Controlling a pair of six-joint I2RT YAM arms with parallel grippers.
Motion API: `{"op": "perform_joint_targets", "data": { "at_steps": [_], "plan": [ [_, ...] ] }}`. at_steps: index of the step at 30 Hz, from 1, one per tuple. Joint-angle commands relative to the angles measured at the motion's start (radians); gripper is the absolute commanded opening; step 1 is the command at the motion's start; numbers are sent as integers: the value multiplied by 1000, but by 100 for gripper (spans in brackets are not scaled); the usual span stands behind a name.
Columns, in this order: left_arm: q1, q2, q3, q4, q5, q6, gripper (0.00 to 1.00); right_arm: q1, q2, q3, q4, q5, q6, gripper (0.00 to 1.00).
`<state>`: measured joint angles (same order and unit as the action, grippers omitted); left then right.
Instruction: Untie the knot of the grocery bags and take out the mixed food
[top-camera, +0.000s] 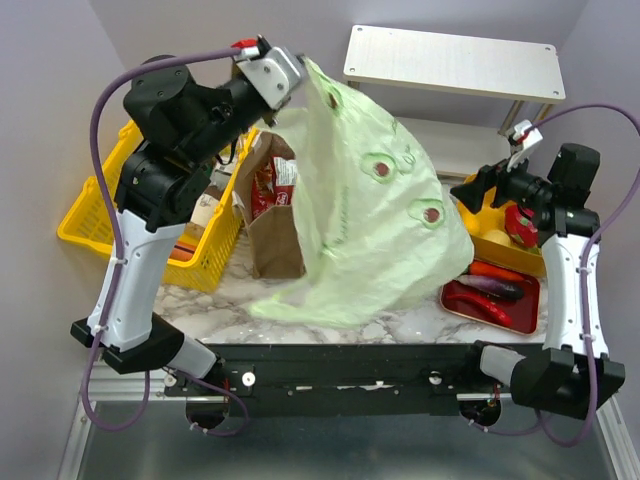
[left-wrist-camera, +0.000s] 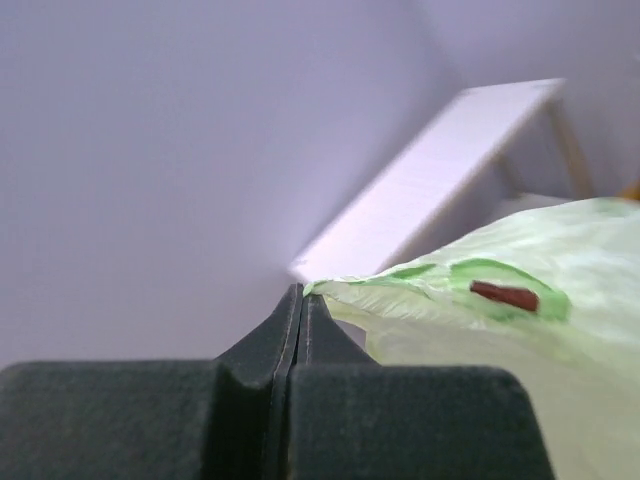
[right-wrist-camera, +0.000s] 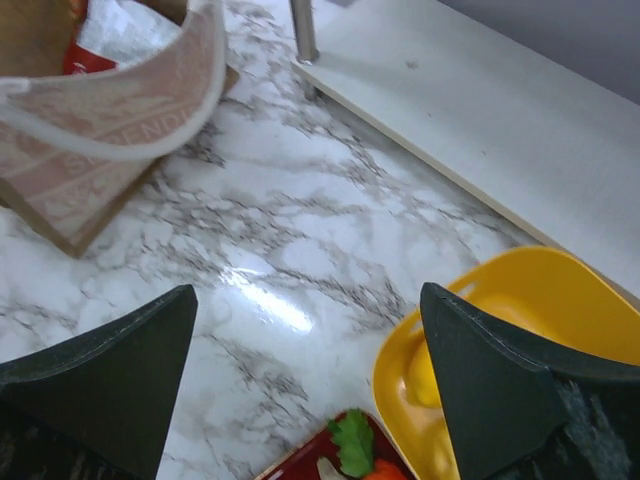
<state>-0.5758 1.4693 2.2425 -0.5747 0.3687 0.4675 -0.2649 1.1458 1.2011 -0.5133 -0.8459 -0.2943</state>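
Observation:
My left gripper (top-camera: 292, 78) is raised high at the back left, shut on a top edge of the pale green plastic bag (top-camera: 370, 210), which hangs from it in a wide sheet down to the table. In the left wrist view the closed fingertips (left-wrist-camera: 301, 292) pinch the green film (left-wrist-camera: 480, 320). The knot is out of view. Left of it stands the brown paper bag (top-camera: 270, 225), open, with red snack packets (top-camera: 272, 190) inside. My right gripper (top-camera: 468, 192) (right-wrist-camera: 308, 300) hangs open and empty over the marble, beside a yellow bowl (right-wrist-camera: 520, 300).
A yellow mesh basket (top-camera: 150, 220) stands at the left under my left arm. At the right, a red tray (top-camera: 520, 310) holds a carrot, an eggplant and a chili. A yellow fruit (right-wrist-camera: 425, 375) lies in the bowl. A white shelf (top-camera: 455, 65) stands at the back.

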Motion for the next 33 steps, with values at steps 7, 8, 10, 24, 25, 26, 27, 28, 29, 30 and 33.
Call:
{"op": "perform_joint_targets", "data": {
  "at_steps": [7,8,10,24,25,26,27,28,29,30,33],
  "plan": [
    [90,10,29,384,-752,267,0,409,181,236,85,-19,16,100],
    [93,6,28,392,-758,278,0,449,196,258,35,-15,-56,100],
    [100,-6,20,418,-774,316,0,559,244,287,-19,16,-276,100],
    [254,-110,-46,386,-754,264,0,852,575,561,-164,150,-687,100],
    [267,-115,-47,383,-751,246,0,865,589,577,-189,134,-712,100],
    [289,-119,-47,375,-748,234,0,871,603,606,-214,133,-745,100],
    [300,-121,-47,369,-743,224,0,878,626,621,-273,131,-770,100],
    [307,-124,-49,365,-731,215,0,895,656,632,-292,148,-788,100],
    [312,-125,-52,358,-726,200,0,905,672,627,-286,162,-793,100],
    [317,-125,-52,355,-720,195,0,912,681,620,-281,172,-795,100],
    [318,-116,-37,345,-671,166,0,954,730,615,-278,221,-802,96]
  ]
}}
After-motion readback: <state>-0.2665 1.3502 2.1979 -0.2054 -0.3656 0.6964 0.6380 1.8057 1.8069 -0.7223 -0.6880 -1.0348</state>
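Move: The green grocery bag already hangs from the shut left fingers, high up; the yellow basket it swings towards lies about 42 cm left of that hand, 15 cm ahead and 52 cm below. For the empty right hand, the chips packet in the paper bag lies roughly 44 cm left, 9 cm ahead and 16 cm down; the paper bag's middle is some 43 cm left, 6 cm ahead. The yellow tub sits 18 cm to its right, 3 cm ahead. The green bag, still pinched in the left fingers, is carried about 25 cm left towards the basket's side and 10 cm higher, swinging forward first and then back as the wrist turns some 60 degrees counter-clockwise. Meanwhile the right hand, wide open, sweeps some 30 cm left to the paper bag, rising slightly before sinking, its fingers turning to point left and down at the chips packet. ##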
